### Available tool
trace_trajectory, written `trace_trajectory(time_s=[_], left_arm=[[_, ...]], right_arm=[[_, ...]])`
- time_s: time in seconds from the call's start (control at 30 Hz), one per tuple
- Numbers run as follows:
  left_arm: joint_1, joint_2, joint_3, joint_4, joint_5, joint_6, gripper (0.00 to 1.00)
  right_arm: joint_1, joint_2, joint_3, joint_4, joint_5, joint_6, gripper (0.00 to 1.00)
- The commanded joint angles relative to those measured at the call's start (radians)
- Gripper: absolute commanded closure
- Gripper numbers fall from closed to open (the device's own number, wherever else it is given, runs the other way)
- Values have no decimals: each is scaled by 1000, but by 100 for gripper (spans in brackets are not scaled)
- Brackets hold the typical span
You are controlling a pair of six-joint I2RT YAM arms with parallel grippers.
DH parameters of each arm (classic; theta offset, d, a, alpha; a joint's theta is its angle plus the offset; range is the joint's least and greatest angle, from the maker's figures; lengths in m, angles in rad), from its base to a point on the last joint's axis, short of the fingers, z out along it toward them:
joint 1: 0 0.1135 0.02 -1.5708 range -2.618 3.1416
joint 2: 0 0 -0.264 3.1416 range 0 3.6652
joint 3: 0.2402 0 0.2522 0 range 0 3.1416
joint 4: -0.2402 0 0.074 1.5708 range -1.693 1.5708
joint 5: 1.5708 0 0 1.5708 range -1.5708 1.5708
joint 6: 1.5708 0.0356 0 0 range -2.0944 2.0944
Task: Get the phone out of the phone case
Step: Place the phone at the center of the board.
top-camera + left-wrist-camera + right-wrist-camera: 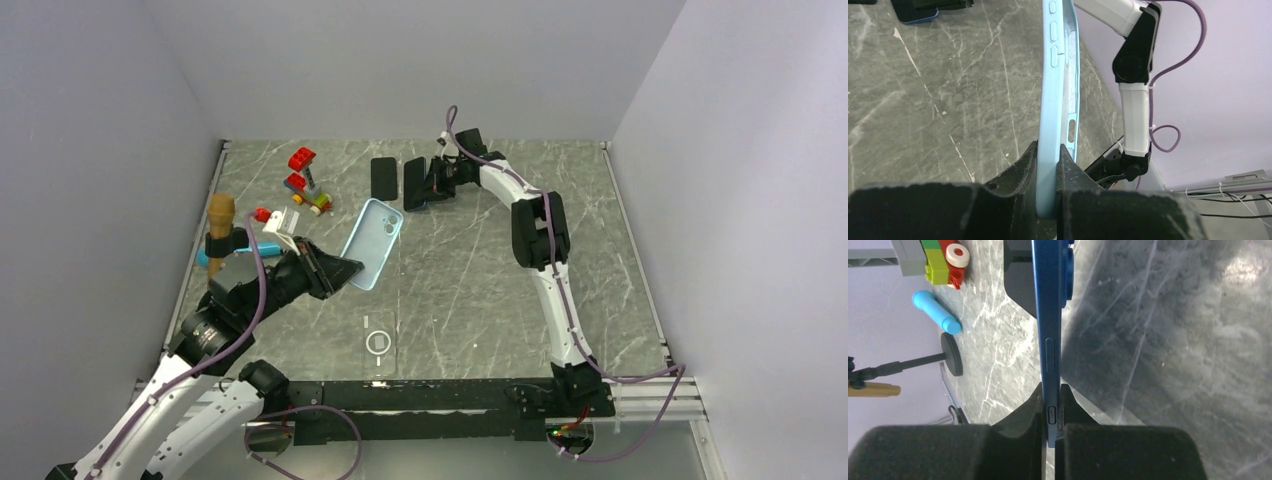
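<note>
My left gripper is shut on the bottom end of a light blue phone case and holds it tilted above the table's left middle. In the left wrist view the case stands edge-on between my fingers, and its hollow inside shows no phone. My right gripper is at the far middle of the table, shut on the end of a dark blue phone. In the right wrist view the phone is edge-on, low over the table.
A second dark phone lies just left of the blue one. A clear case with a white ring lies near the front middle. A brick toy car, a wooden-headed stand and a blue cylinder sit at the left.
</note>
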Motion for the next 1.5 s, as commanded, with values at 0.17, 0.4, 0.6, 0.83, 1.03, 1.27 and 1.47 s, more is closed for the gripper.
trace_trajectory(time_s=[0.17, 0.4, 0.6, 0.83, 1.03, 1.27, 1.47], left_arm=[[-3, 35, 43, 64, 67, -33, 100], [-3, 49, 35, 78, 76, -48, 100], [-5, 63, 41, 78, 80, -49, 100], [-5, 72, 35, 86, 77, -56, 100], [-6, 95, 32, 92, 86, -80, 100], [-9, 128, -28, 133, 97, -173, 100], [-13, 121, -105, 189, 87, -224, 100]], right_arm=[[0, 125, 160, -36, 39, 34, 93], [0, 180, 252, -30, 64, 48, 88], [1, 207, 281, 0, 81, 57, 81], [1, 238, 310, 19, 122, 57, 77], [1, 236, 304, 90, 158, 99, 81], [3, 228, 308, 131, 172, 171, 68], [-6, 55, 183, -44, 241, 33, 25]])
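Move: Just right of the black phone lies the free strip of board for the blue phone, its middle about 8 cm ahead of the right hand, 2 cm left and 3 cm below. The black phone's middle stands roughly 7 cm ahead of that hand and 9 cm to its left. From the left hand, holding the light-blue case up high, the free strip is some 40 cm ahead, 10 cm right and 28 cm down. Sliding the blue phone forward and slightly left, low over the board, the right hand travels about 6 cm along the black phone's right side, dips a centimetre partway, turns some 10 degrees clockwise and finally opens its fingers wide to let go. The left hand keeps its grip on the case, easing about 3 cm right and sinking 4 cm, mostly late, while tipping forward. ##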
